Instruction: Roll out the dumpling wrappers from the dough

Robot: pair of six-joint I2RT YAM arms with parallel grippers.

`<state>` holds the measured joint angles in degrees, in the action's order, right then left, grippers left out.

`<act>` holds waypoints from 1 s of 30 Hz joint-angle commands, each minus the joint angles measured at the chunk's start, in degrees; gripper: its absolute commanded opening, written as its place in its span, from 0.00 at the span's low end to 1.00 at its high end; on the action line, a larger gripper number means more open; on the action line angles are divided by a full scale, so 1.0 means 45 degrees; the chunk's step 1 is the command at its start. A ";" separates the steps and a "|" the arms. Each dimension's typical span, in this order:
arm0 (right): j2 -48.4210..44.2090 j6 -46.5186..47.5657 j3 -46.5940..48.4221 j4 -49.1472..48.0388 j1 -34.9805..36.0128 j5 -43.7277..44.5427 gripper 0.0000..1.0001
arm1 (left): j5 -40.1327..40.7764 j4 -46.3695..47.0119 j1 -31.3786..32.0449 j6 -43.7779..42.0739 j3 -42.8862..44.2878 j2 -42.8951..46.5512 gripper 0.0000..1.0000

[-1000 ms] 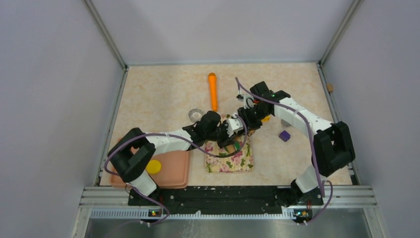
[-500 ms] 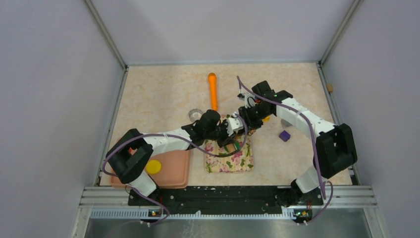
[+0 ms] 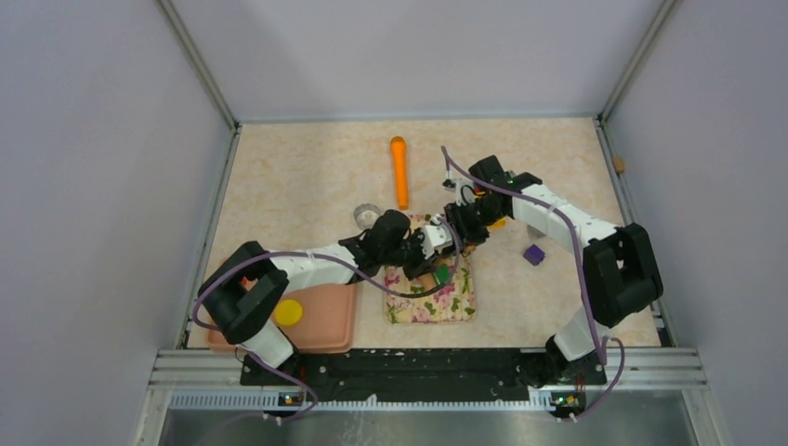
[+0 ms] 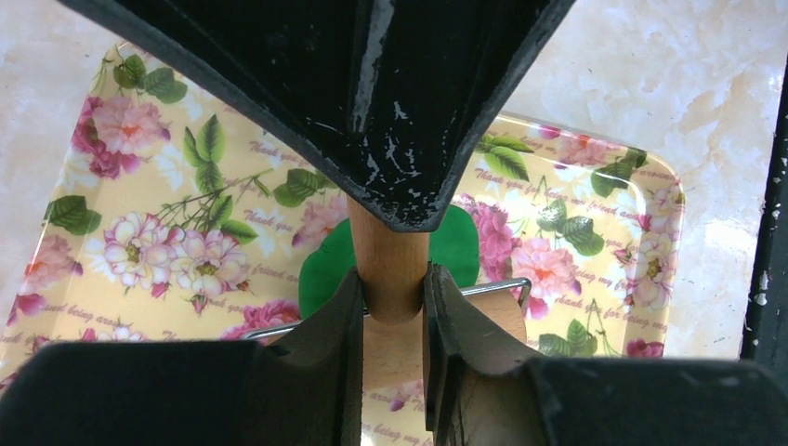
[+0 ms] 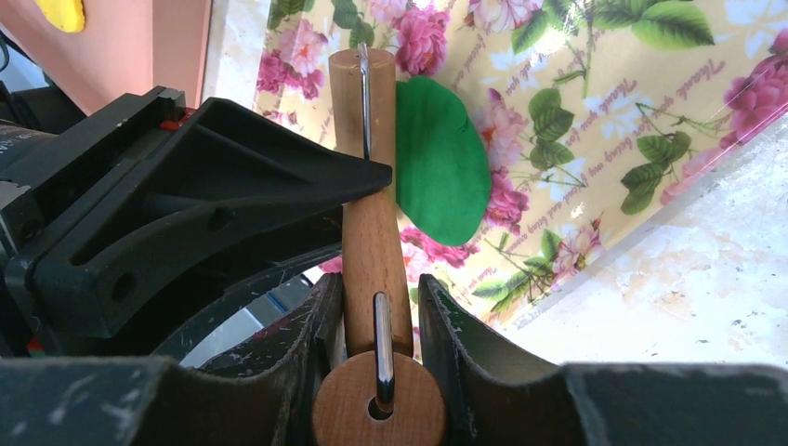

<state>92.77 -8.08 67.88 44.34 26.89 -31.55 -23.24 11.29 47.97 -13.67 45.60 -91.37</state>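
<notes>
The dough (image 4: 325, 265) is a flat dark green oval on the floral mat (image 4: 139, 232), partly hidden under a small wooden roller (image 4: 390, 251) with a wire frame. My left gripper (image 4: 392, 279) is shut on the roller's handle. From the opposite side, my right gripper (image 5: 376, 288) is shut on the same roller (image 5: 372, 242), next to its round end disc. The dough (image 5: 441, 158) lies just right of the roller there. From above, both grippers (image 3: 437, 246) (image 3: 457, 232) meet over the mat's (image 3: 432, 302) far end, with green dough (image 3: 443, 273) showing. One yellow dumpling wrapper (image 3: 289, 312) lies on a pink tray (image 3: 330, 316).
An orange rolling pin (image 3: 400, 172) lies at the back centre. A small clear cup (image 3: 367, 216) stands left of the grippers. A purple piece (image 3: 533, 253) sits right of the mat, under the right arm. Walls close in the table on three sides.
Both grippers, still on the roller, have shifted a little to the left over the mat. A bit more of the green dough shows from above.
</notes>
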 commanded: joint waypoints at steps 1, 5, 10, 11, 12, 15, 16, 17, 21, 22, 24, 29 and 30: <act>0.0761 0.0506 -0.0542 -0.0760 0.0175 0.2082 0.00 | 0.0305 -0.0769 -0.0189 -0.0364 -0.0264 -0.0438 0.00; 0.1109 0.0300 -0.0803 -0.1190 0.0408 0.1996 0.00 | 0.0282 -0.1054 -0.0419 -0.0115 -0.0426 -0.0310 0.00; 0.1531 -0.0078 -0.0377 -0.1350 0.0801 0.1652 0.00 | 0.0194 -0.1576 -0.0716 0.0068 -0.0666 0.0245 0.00; 0.1637 -0.0112 -0.0213 -0.1358 0.0903 0.1598 0.00 | 0.0128 -0.1740 -0.0791 0.0058 -0.0665 0.0407 0.00; 0.1707 -0.0136 -0.0056 -0.1408 0.1009 0.1518 0.00 | 0.0095 -0.1907 -0.0871 0.0041 -0.0686 0.0574 0.00; 0.1860 -0.0162 0.0528 -0.1464 0.1333 0.1238 0.00 | -0.0020 -0.2424 -0.1224 -0.0086 -0.0651 0.1117 0.00; 0.1849 -0.0186 0.0774 -0.1436 0.1421 0.1077 0.00 | -0.0119 -0.2662 -0.1367 -0.0138 -0.0550 0.1310 0.00; 0.1794 -0.0152 0.1064 -0.1335 0.1479 0.0845 0.00 | -0.0261 -0.2940 -0.1470 -0.0193 -0.0423 0.1583 0.00; 0.1093 0.0293 0.2393 -0.0604 0.1457 0.0519 0.00 | -0.1078 -0.3306 -0.1526 -0.0346 0.0514 0.2536 0.00; 0.0804 0.0369 0.2626 -0.0338 0.1381 0.0606 0.00 | -0.1298 -0.3299 -0.1487 -0.0178 0.0816 0.2601 0.00; 0.0286 0.0210 0.2747 -0.0010 0.0999 0.0643 0.00 | -0.1431 -0.3171 -0.1398 0.0258 0.1464 0.2435 0.00; -0.0612 0.0530 0.1839 0.0816 0.0006 0.0975 0.00 | -0.1323 -0.2224 -0.1173 0.0789 0.2294 0.0980 0.00; -0.0713 0.0575 0.1624 0.0873 -0.0204 0.1078 0.00 | -0.1305 -0.2039 -0.1159 0.0887 0.2459 0.0612 0.00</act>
<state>93.34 -9.39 77.62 46.09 29.61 -32.47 -26.35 -3.75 42.13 -14.24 52.16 -84.47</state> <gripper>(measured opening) 0.327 0.257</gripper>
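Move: The green dough lies about 4 cm to the right of the left hand and 5 cm below it, with the held roller on its left part. The metal cup stands some 14 cm ahead of and 13 cm to the left of the left hand. From the right hand, the dough is about 8 cm to the left, 6 cm back and 8 cm below. The yellow block is roughly 9 cm ahead and 5 cm to the right of the right hand. With the wooden roller already on the green dough, both hands keep their grip and bear down about 1 cm while sweeping it left together, slowly at first, then faster, some 5 cm in all. Near the end of the stroke they lift it off, rising about 6 cm and swinging back 2–3 cm to the right and slightly forward. ##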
